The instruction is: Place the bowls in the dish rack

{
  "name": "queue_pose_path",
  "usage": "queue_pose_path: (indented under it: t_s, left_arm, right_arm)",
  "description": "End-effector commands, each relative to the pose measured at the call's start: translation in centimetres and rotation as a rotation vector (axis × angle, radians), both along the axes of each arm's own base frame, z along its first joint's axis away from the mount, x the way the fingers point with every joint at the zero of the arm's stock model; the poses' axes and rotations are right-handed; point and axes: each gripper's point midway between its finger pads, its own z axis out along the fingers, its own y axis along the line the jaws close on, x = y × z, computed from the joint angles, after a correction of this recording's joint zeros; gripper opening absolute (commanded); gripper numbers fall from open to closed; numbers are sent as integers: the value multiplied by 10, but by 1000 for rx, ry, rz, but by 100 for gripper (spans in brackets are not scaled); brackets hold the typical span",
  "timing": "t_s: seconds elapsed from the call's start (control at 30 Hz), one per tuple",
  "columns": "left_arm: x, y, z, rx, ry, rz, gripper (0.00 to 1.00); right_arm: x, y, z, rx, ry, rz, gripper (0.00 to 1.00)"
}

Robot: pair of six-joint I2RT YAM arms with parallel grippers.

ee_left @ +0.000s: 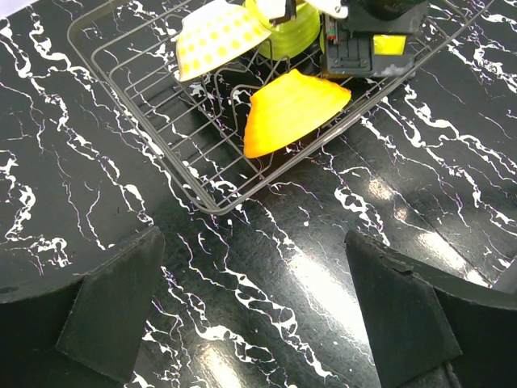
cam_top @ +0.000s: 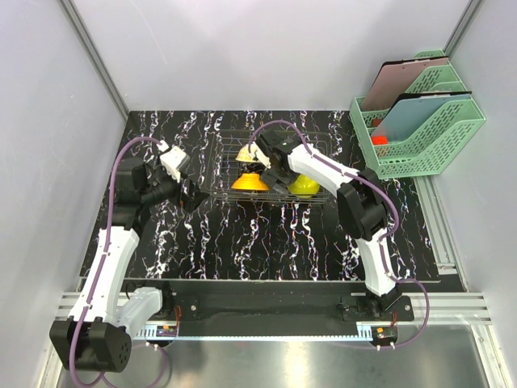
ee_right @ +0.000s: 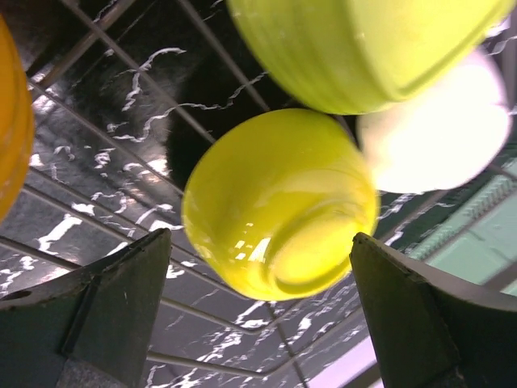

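Observation:
The wire dish rack (cam_top: 220, 141) sits at mid-table with bowls in it. In the left wrist view an orange bowl (ee_left: 291, 109) leans on its side near the rack's (ee_left: 137, 129) front corner, behind it a cream bowl with yellow dots (ee_left: 216, 36) and a lime green bowl (ee_left: 291, 32). My right gripper (cam_top: 277, 173) is inside the rack, open. Its wrist view shows a yellow bowl (ee_right: 279, 202) lying on the wires just beyond the open fingers, untouched, with the lime green bowl (ee_right: 363, 48), a white bowl (ee_right: 440, 133) and the orange bowl (ee_right: 12, 121) around it. My left gripper (ee_left: 254, 299) hangs open over bare table, left of the rack.
Two green mesh file trays (cam_top: 420, 129) stand at the back right, holding flat boards and a small red object (cam_top: 380, 140). The black marbled table (cam_top: 266, 242) stretches in front of the rack. White walls close in the left, back and right sides.

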Motion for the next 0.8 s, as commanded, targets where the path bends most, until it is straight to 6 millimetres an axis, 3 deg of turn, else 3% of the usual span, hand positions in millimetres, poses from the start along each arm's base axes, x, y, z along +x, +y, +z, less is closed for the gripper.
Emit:
queue_pose_path:
  t_s: [0.0,0.17,0.3,0.37,0.47,0.53,0.57,0.63,0.67,0.73,0.77]
  left_arm:
    - [9,0,8,11,-45,-21,99]
    - [15,2,5,28,-36,-14,99]
    - [17,3,9,23,-39,-1,99]
    - [20,4,16,17,-47,18,99]
    - [21,9,26,-6,-32,49,99]
    - [19,9,29,-17,-16,53,99]
    - [21,21,34,-17,-29,94,99]
    - [20,30,38,-15,-41,130,99]
    - [19,37,43,-16,-56,156,99]
    - [14,42,46,-12,-60,163,99]
    - [11,49,51,-6,-79,183,99]
  right_arm:
    - [16,4,71,29,-167,43,100]
    - [41,-10,120,-10,-369,2,100]
    - [42,-9,175,124,-494,-34,100]
    - [37,-5,190,213,-518,-46,100]
    - [20,-16,234,371,-559,-77,100]
    - [14,-31,244,487,-516,-104,100]
    - [3,-44,258,532,-512,-114,100]
    - [-6,-66,266,621,-477,-146,100]
    - [-22,-78,282,655,-496,-144,100]
    - [-41,-93,277,650,-486,-142,100]
    - [-59,-108,292,663,-533,-147,100]
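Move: The right hand, already wide open, has its fingers either side of the lime bowl it leaves; the bowl's middle is about 2 cm ahead, 2 cm right and 3 cm below. At similar height, the green bowl is some 8 cm ahead and 4 cm left of this hand, the white bowl 9 cm ahead and 4 cm right, the orange bowl 2 cm ahead and 13 cm left. From the left hand, the lime bowl lies roughly 13 cm ahead, 32 cm right and 18 cm below. Upward and gathering speed, the right hand leaves the lime bowl, rising about 27 cm; it eases slightly forward and back again, then swings right towards the green bin late on. Its wrist tips the fingers up some 30 degrees and rolls its left side up, fingers staying wide open. The empty left hand dips slightly, then rises and draws left, away from the rack. ##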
